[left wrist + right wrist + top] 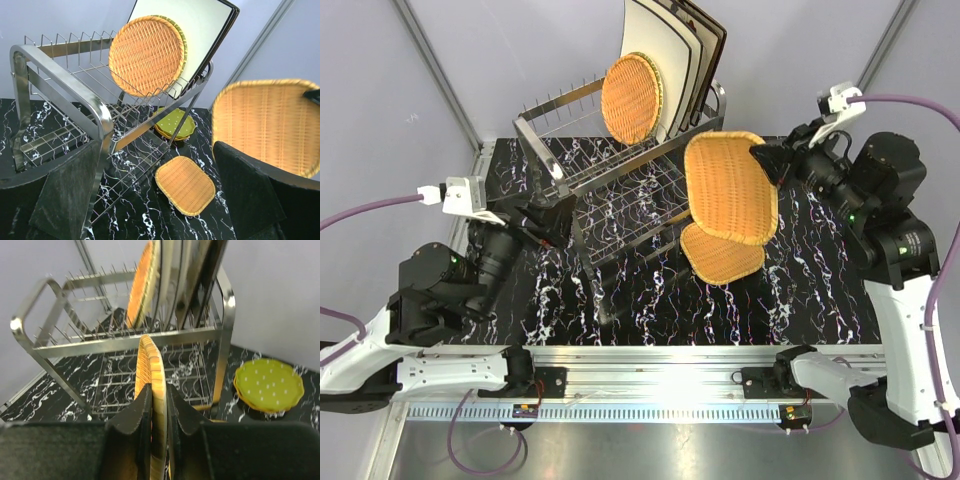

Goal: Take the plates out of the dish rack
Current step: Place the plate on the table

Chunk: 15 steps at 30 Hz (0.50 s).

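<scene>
The chrome dish rack [620, 190] [95, 107] [125, 337] stands at the table's back. On its upper tier lean a round wicker plate [632, 97] [145, 55] [141, 287] and large cream square plates [665, 70] [200, 35]. My right gripper [767, 160] [158, 390] is shut on the rim of a rounded-square wicker plate [730, 185] [265, 125] [152, 370], held in the air right of the rack. Below it a wicker plate [720, 255] [185, 185] of like size lies flat on the table. My left gripper [545, 215] [156, 150] stands open and holds nothing at the rack's left end.
Green dotted plates [173, 122] [268, 385] lie stacked on the black marbled table [620, 310] behind the rack's right end. Grey walls close in the back and sides. A metal rail [650, 355] runs along the near edge.
</scene>
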### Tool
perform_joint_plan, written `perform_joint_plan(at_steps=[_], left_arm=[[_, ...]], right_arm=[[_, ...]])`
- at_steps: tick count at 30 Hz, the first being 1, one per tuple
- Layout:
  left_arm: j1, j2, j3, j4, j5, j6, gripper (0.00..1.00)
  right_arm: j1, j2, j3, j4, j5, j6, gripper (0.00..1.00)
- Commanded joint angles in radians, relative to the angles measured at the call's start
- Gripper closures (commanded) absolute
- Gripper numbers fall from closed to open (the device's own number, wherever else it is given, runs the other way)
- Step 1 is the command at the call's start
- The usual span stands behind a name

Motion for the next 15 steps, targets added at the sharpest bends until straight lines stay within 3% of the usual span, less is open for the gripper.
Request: perform_joint_plan(at_steps=[1,5,9,15], left_arm=[[0.009,0.028,0.033,0.048,0.033,0.024,0.01],[0.024,0.065,0.055,0.017,0.063,0.021,0.01],[0.065,0.083,0.075,-0.012,0.106,-0.003,0.01],[0.119,0.088,0.072,-0.023,0.163,-0.043,0.01]], right_arm=[[-0.055,-0.041,-0.064,0.038,-0.027,0.060,1.00],[-0.140,-0.036,-0.173,0.005,-0.122,0.092,1.00],[-0.273,0.016,-0.219,-0.013,-0.324,0.125,1.00],[-0.386,0.137,-0.251,-0.076,-0.539,0.006,1.00]])
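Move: The right hand holds a wicker plate high over the table; the wicker plate already lying there is about 16 cm ahead of that hand, some 3 cm to its right and roughly 49 cm below. The green plate stack is about 48 cm ahead and 12 cm right, nearly as low. The dish rack's middle stands some 22 cm ahead and 25 cm left. From the left hand, the lying wicker plate is about 26 cm ahead and 37 cm right, far below. Downwards at a quick pace, the right hand takes its gripped wicker plate about 15 cm towards the wicker plate lying on the table, easing some 5 cm forward and 5 cm right on the way while the fingers tip down nearly 30 degrees. They keep their pinch on its rim. The left hand, still empty and open, shifts a couple of centimetres right and slightly forward. ##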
